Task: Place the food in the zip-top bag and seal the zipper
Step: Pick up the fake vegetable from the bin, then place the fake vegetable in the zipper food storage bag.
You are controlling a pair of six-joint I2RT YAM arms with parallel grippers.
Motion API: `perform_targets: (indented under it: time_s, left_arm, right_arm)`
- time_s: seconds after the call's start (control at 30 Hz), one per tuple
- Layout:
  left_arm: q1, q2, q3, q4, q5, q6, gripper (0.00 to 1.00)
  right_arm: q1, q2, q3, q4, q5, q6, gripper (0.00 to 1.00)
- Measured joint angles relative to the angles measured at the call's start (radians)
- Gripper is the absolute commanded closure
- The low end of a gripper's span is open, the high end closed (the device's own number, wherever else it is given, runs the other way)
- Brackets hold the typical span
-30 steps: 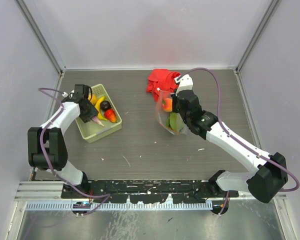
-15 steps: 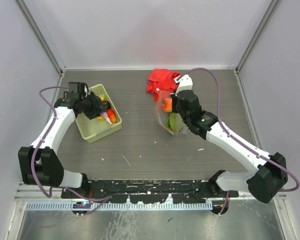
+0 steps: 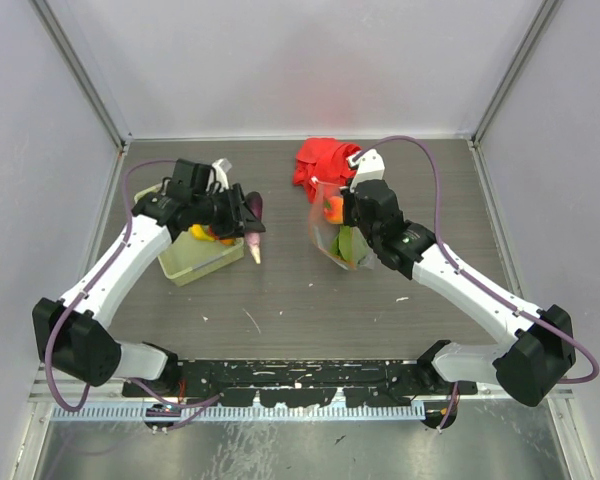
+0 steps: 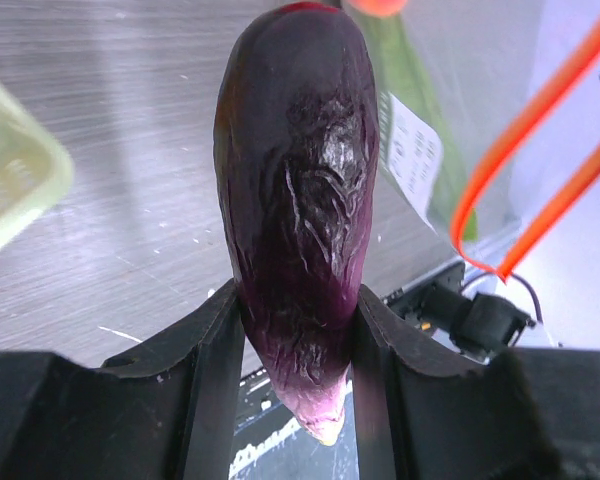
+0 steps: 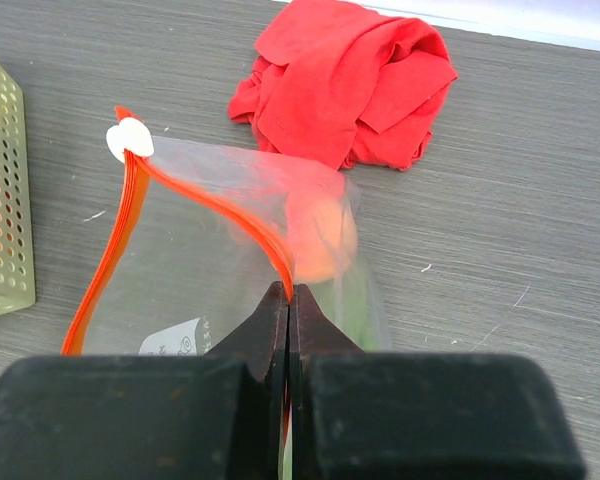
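Observation:
My left gripper (image 3: pixel 244 216) is shut on a dark purple eggplant (image 3: pixel 254 212), one piece of the food, and holds it above the table just right of the basket. In the left wrist view the eggplant (image 4: pixel 296 190) is wedged between both fingers of that gripper (image 4: pixel 298 305), its pale tip pointing toward me. The zip-top bag (image 3: pixel 336 236) hangs upright at centre right, with an orange piece (image 3: pixel 333 210) and green pods (image 3: pixel 349 244) inside. My right gripper (image 5: pixel 289 296) is shut on the bag's orange zipper (image 5: pixel 212 207); the mouth gapes to its left.
The pale green slotted basket (image 3: pixel 187 263) sits at the left with yellow and red food pieces (image 3: pixel 206 236) still inside. A crumpled red cloth (image 3: pixel 322 160) lies behind the bag. Frame posts and white walls bound the table.
My left arm lifted the eggplant out of the basket and swung right toward the bag. The right arm and the bag have stayed still.

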State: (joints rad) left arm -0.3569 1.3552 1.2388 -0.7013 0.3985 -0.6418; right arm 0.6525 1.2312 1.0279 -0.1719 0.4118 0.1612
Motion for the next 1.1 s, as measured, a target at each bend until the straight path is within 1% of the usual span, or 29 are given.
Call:
perform_targets:
  time_s: [0.33, 0.67, 0.87, 1.1]
  left_arm:
    - [-0.167, 0.009, 0.063, -0.015, 0.041, -0.003, 0.76]
    - [-0.319, 0.112, 0.146, 0.009, 0.059, -0.036, 0.76]
    - [-0.354, 0.185, 0.187, 0.024, 0.058, -0.064, 0.76]
    - [-0.366, 0.262, 0.233, 0.027, 0.050, -0.080, 0.75]
  right_arm:
    - [0.000, -0.005, -0.014, 0.007, -0.033, 0.000, 1.00]
    - [0.000, -0.014, -0.035, 0.023, -0.058, -0.001, 1.00]
    - [0.002, -0.033, -0.051, 0.039, -0.081, -0.006, 1.00]
    - [0.005, -0.049, -0.064, 0.054, -0.112, -0.013, 1.00]
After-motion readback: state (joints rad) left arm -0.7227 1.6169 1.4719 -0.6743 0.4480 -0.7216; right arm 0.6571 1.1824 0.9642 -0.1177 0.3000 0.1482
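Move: Some 17 cm to the left hand's right, roughly level with it front to back and a little below, is the mouth of the zip-top bag, awaiting the held eggplant. The peach in the bag shows about 19 cm right and 4 cm ahead; the red cloth is 19 cm right and 22 cm ahead on the table. The bin stands about 18 cm left and 9 cm ahead. From the right hand, the mouth opens about 6 cm left, slightly below. Carrying the eggplant still pinched near its pink end, the left hand swings some 14 cm right and draws about 5 cm back, away from the bin and up to the bag's open mouth, rising slightly then sinking again and edging forward at the last. It turns about 20 degrees clockwise. The right hand keeps its pinch on the bag's rim, easing a centimetre or two left and back. ##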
